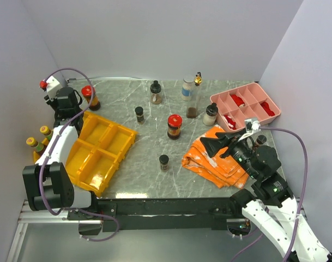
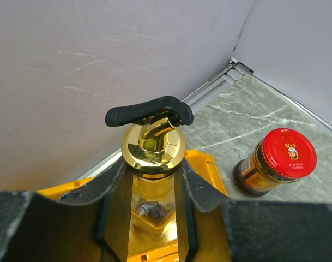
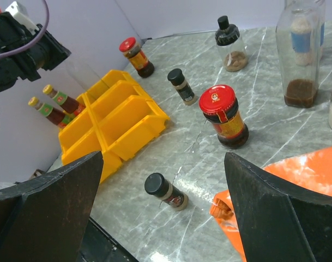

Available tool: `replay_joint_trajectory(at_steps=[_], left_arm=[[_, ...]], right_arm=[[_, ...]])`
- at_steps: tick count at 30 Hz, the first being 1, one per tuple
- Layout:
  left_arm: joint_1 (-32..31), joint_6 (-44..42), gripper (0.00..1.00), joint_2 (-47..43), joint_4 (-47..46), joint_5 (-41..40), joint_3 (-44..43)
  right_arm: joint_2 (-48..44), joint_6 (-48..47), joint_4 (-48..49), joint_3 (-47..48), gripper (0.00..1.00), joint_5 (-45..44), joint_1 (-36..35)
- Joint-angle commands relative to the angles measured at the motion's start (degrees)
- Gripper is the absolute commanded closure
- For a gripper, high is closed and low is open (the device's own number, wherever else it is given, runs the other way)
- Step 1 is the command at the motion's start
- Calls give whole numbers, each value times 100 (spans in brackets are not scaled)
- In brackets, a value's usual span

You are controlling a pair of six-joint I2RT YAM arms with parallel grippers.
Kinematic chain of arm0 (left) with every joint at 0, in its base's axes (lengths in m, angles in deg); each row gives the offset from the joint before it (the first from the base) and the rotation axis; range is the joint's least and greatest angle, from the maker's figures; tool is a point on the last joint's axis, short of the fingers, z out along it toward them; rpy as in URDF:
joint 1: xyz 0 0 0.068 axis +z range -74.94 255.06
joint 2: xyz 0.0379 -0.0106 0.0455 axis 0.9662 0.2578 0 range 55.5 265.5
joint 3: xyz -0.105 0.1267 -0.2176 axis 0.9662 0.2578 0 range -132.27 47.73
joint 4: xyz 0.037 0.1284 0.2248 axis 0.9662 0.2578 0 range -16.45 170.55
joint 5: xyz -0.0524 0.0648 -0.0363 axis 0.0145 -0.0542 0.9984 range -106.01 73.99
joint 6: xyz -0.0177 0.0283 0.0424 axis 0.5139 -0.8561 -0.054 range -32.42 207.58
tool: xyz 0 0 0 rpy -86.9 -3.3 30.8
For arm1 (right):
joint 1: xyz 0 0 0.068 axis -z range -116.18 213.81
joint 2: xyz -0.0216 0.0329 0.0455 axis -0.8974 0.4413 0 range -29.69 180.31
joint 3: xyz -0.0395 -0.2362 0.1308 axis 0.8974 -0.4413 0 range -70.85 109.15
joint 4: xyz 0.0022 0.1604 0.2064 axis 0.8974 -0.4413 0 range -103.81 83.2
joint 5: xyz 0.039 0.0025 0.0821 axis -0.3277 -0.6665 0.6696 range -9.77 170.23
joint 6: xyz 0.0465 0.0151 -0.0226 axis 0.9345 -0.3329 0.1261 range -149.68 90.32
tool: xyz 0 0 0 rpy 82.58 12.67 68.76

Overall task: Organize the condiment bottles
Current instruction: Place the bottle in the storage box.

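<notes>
My left gripper (image 2: pixel 154 191) is shut on the glass neck of a gold-spout bottle (image 2: pixel 153 143) with a black lever, held over the back corner of the yellow bins (image 2: pixel 209 164). Beside it stands a red-lid jar (image 2: pixel 275 161). In the top view the left gripper (image 1: pixel 65 111) hides that bottle. My right gripper (image 1: pixel 210 146) is open above the orange packets, empty. Between its fingers in the wrist view stands a small black-cap bottle (image 3: pixel 164 191). Several condiment bottles stand on the table: a red-lid jar (image 1: pixel 174 126), a black-top shaker (image 1: pixel 156 93) and a tall gold-spout bottle (image 1: pixel 194 98).
The yellow bins (image 1: pixel 100 150) sit at the left, with two yellow-cap bottles (image 1: pixel 39 137) in the leftmost one. A pink divided tray (image 1: pixel 245 106) holding red items is at the back right. Orange packets (image 1: pixel 215 161) lie under the right gripper. Walls close in on three sides.
</notes>
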Motion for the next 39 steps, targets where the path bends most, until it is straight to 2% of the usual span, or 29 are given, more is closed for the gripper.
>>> replay_joint_trajectory(at_steps=[1, 6, 10, 14, 21, 22, 24, 25, 31, 32, 34, 39], left_arm=[[4, 136, 71, -55, -435, -103, -130], [13, 32, 64, -46, -363, -262, -156], [13, -4, 48, -90, -372, -253, -147], [13, 49, 37, -107, -241, -113, -200], [4, 58, 15, -388, 532, 142, -858], [13, 40, 6, -528, 655, 299, -920], [13, -73, 1, -678, 744, 580, -1157], [4, -66, 3, -792, 866, 695, -1254], [4, 119, 4, -1108, 1561, 1836, -1923], [4, 180, 4, -1161, 1596, 2448, -1923], [-57, 286, 4, -1302, 1588, 3040, -1844], [-837, 559, 4, -1294, 1658, 3867, -1642]], right_arm=[[-112, -38, 135, -61, 0, -13, -36], [-94, -20, 30, -9, 0, 5, -36], [-243, -3, 65, -96, 0, -48, -27], [-226, -29, -84, 26, 0, -74, -36], [-261, 94, -67, -26, 0, 13, -36], [-270, 111, -76, -9, 0, 22, -36], [-305, 155, -41, -26, 0, -4, -36], [-305, 173, -14, -35, 0, 5, -27], [11, 182, -76, 88, 0, -65, -36], [72, 164, -6, 105, 0, -222, -36], [371, 112, 100, 158, 0, -442, -27], [1642, -99, 179, 904, 0, -1267, -36]])
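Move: The left hand already has the gold-topped glass bottle by its neck inside the yellow box, with the far-left compartment's floor about 16 cm straight below. The red-lidded jar stands some 11 cm farther out and 12 cm to its right; the two yellow-capped bottles stand about 9 cm back and 7 cm left, and 14 cm back and 14 cm left. From the right hand, that compartment lies roughly 68 cm left and 20 cm ahead, well below. The left hand stays in place over the far-left compartment while its fingers open from about a third to nearly full, letting go of the bottle's neck, then climbs about 18 cm almost straight up off it. Near the top it swings some 10 cm to the right, away from the bottle, its fingers tipping upward and turning clockwise about 30 degrees, while the empty, open right hand only starts forward and slightly down at the very end. ##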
